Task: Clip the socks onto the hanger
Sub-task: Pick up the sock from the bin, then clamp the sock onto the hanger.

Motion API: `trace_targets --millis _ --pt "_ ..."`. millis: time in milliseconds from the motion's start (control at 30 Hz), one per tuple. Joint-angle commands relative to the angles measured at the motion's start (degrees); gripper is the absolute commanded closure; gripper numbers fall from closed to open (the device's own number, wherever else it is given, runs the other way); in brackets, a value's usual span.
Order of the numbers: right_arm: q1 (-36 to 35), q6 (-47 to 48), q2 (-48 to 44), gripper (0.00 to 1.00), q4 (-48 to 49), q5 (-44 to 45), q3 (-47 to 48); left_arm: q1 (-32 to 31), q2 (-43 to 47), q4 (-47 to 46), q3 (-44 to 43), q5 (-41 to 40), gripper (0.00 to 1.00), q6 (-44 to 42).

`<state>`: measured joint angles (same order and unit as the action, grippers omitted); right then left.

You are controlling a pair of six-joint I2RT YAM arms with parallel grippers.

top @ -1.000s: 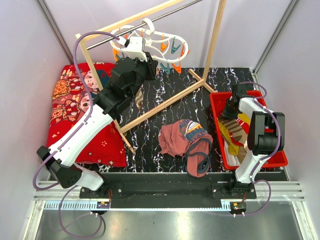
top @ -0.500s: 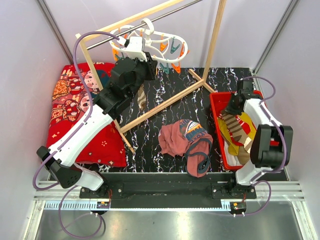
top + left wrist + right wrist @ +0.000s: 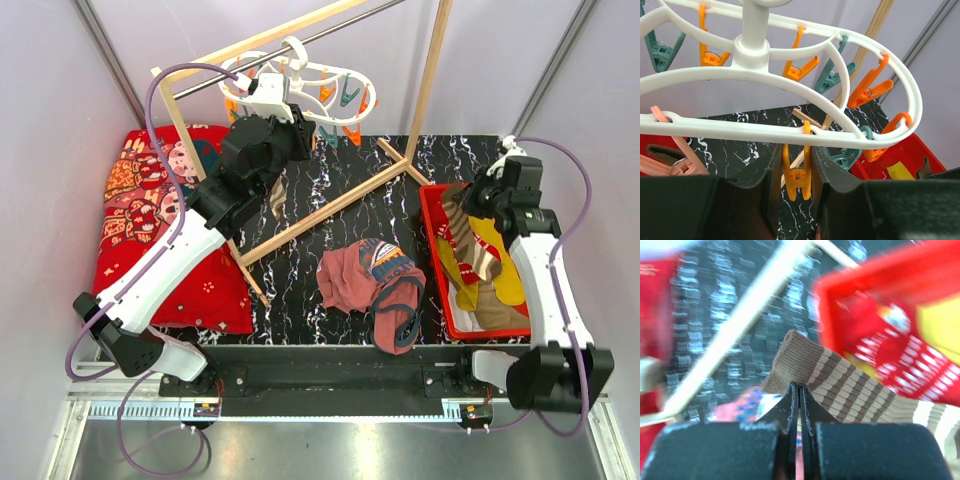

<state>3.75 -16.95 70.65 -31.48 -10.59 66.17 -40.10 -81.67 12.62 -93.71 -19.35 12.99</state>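
Note:
The white oval hanger [image 3: 300, 85] hangs from the metal rail at the back; it fills the left wrist view [image 3: 755, 75]. My left gripper [image 3: 303, 125] is up at it, its jaws closed against both sides of one orange peg [image 3: 797, 175]. My right gripper [image 3: 463, 198] is shut on the cuff of the brown-and-tan striped sock [image 3: 472, 242], held above the red tray [image 3: 437, 290]; the sock trails down into it. The right wrist view shows the pinched cuff [image 3: 840, 380]. A mustard yellow sock [image 3: 510, 280] and a red-and-white sock [image 3: 905, 365] lie in the tray.
The wooden-pole rack [image 3: 330, 205] crosses the middle of the black marble table. A rust-maroon garment [image 3: 370, 280] lies at front centre. A red cartoon-print cushion [image 3: 150, 220] is on the left. A brown strip [image 3: 279, 195] hangs under the left arm.
My right gripper has risen out of the tray toward the back, pulling the striped sock up with it. The left arm has stayed at the hanger.

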Motion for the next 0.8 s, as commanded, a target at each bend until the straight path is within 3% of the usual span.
trace_targets --millis 0,333,767 --pt "-3.29 -3.78 -6.31 1.0 10.02 -12.78 0.89 -0.07 2.39 -1.37 -1.74 1.07 1.0 1.77" --pt "-24.12 -12.58 -4.48 0.99 32.87 -13.58 0.89 -0.07 2.65 -2.25 -0.77 3.18 1.0 5.02" --pt "-34.42 -16.62 7.21 0.98 48.97 -13.32 5.02 -0.07 4.24 -4.71 1.95 4.68 1.0 7.05"
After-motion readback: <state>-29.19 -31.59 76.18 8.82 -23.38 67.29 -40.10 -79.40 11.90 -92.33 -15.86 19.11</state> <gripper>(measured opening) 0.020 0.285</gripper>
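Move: The yellow clip that the left fingers already pinch, right at their pads, lies about 35 cm left of the sock-holding right hand, some 2 cm farther out and 20 cm higher. A teal clip sits roughly 31 cm left and 2 cm ahead of the right hand, about 21 cm up; the hanging sock is some 42 cm left, level forward, 12 cm up. The red bin's middle is about 12 cm right, 9 cm back and 20 cm below. The right hand carries the pinched sock about 27 cm left and 13 cm up, turning counter-clockwise, towards the yellow clip. ##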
